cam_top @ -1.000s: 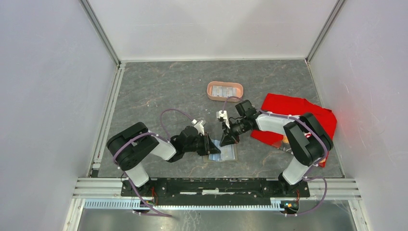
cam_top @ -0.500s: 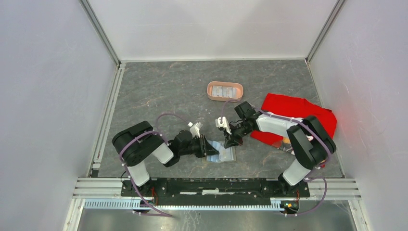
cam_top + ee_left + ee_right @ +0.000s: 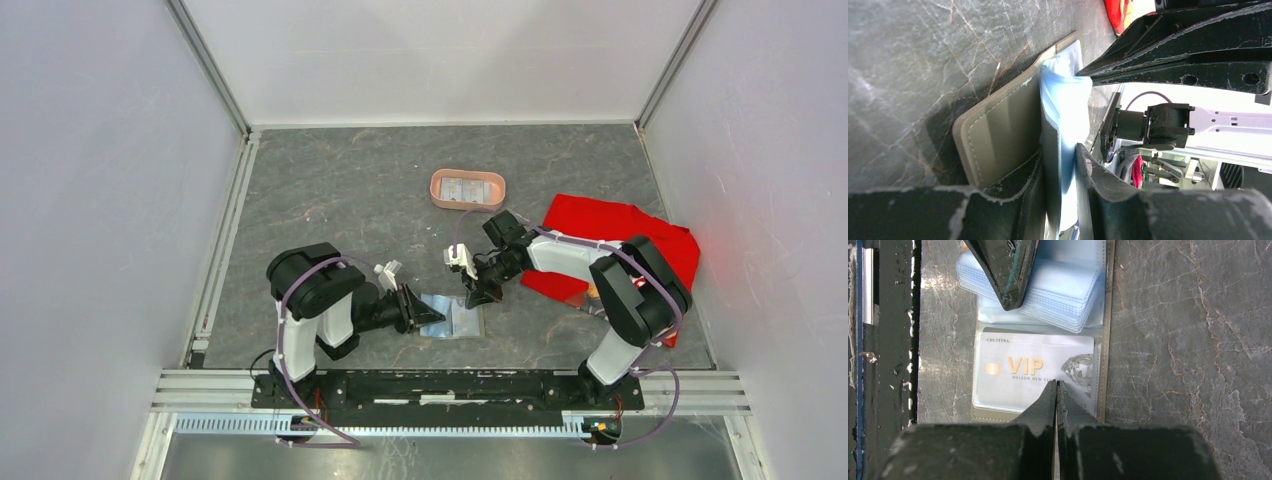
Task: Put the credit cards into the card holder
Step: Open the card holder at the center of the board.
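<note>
The olive-grey card holder (image 3: 456, 317) lies open on the table between the arms. One silvery credit card (image 3: 1033, 372) marked VIP sits in its clear near pocket. My right gripper (image 3: 1056, 384) is shut, empty, its tips just over that card's edge. A stack of bluish clear sleeves (image 3: 1063, 295) fans up from the holder's spine. My left gripper (image 3: 1060, 150) has these sleeves (image 3: 1065, 95) between its fingers, with the holder's olive cover (image 3: 998, 135) beside them. More credit cards (image 3: 463, 188) lie in the pink tray.
The pink oval tray (image 3: 436, 190) stands behind the card holder at mid table. A red cloth (image 3: 620, 235) lies under the right arm, right of the holder. Grey walls close in the table on three sides.
The left arm has drawn back toward its base, and the card holder slid slightly left with it. The right gripper sank a little and stayed shut.
</note>
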Robot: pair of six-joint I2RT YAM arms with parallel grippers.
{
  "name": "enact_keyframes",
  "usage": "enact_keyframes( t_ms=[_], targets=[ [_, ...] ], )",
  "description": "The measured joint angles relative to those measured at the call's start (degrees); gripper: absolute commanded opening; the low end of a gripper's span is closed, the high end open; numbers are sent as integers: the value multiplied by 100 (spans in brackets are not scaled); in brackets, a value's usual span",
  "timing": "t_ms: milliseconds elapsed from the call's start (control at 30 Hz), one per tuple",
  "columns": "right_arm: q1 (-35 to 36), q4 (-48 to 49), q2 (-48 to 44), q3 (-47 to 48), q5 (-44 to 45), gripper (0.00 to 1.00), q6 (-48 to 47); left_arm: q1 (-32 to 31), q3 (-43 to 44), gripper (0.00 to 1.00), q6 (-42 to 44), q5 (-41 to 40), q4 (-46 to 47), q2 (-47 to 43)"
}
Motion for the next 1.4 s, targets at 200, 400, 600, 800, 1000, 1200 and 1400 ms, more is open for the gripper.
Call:
enact_keyframes(
  t_ms=[200, 400, 600, 800, 1000, 1200, 1400],
  targets=[
    [0, 98, -11, -9, -157, 6, 214, 33, -59, 35, -188, 24, 299, 166],
    [149, 789, 125, -48, -511, 3, 1141, 44, -59, 35, -271, 46, 337, 214],
    [289, 1403, 376, -151, -688, 5, 1906, 44, -59, 36, -275, 48, 341, 219],
    [299, 2011, 531, -275, -946, 5, 2660, 44, -70, 39, -275, 57, 341, 181],
    [326, 2468, 614, -262, -1204, 5, 3235, 44, -197, 51, -267, 50, 310, -24],
    [376, 2693, 874, -243, -1311, 7, 3545, 44, -256, 63, -168, 22, -74, -531],
    [391, 2990, 1093, -116, -1353, 7, 3921, 42, -155, 70, 162, -9, -1180, -1327]
  ],
)
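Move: The left gripper's partly open fingers straddle the upturned blue sleeves, whose middle is about 1 cm ahead and 1 cm to the right of it; the VIP card lies about 1 cm ahead, 6 cm to its right and 1 cm lower. From the shut right gripper the sleeves lie roughly 6 cm left and 2 cm back, the VIP card about 1 cm left and 2 cm back, both some 1 cm lower. Sweeping about 7 cm left and slightly back off the VIP card, with small lifts on the way, the right hand brings its nearly shut fingertips against the right-hand face of the blue sleeves, its wrist turning some 30 degrees so the fingers lie flatter. The left hand stays around the sleeves, then late on opens wider and rises about 2 cm. ##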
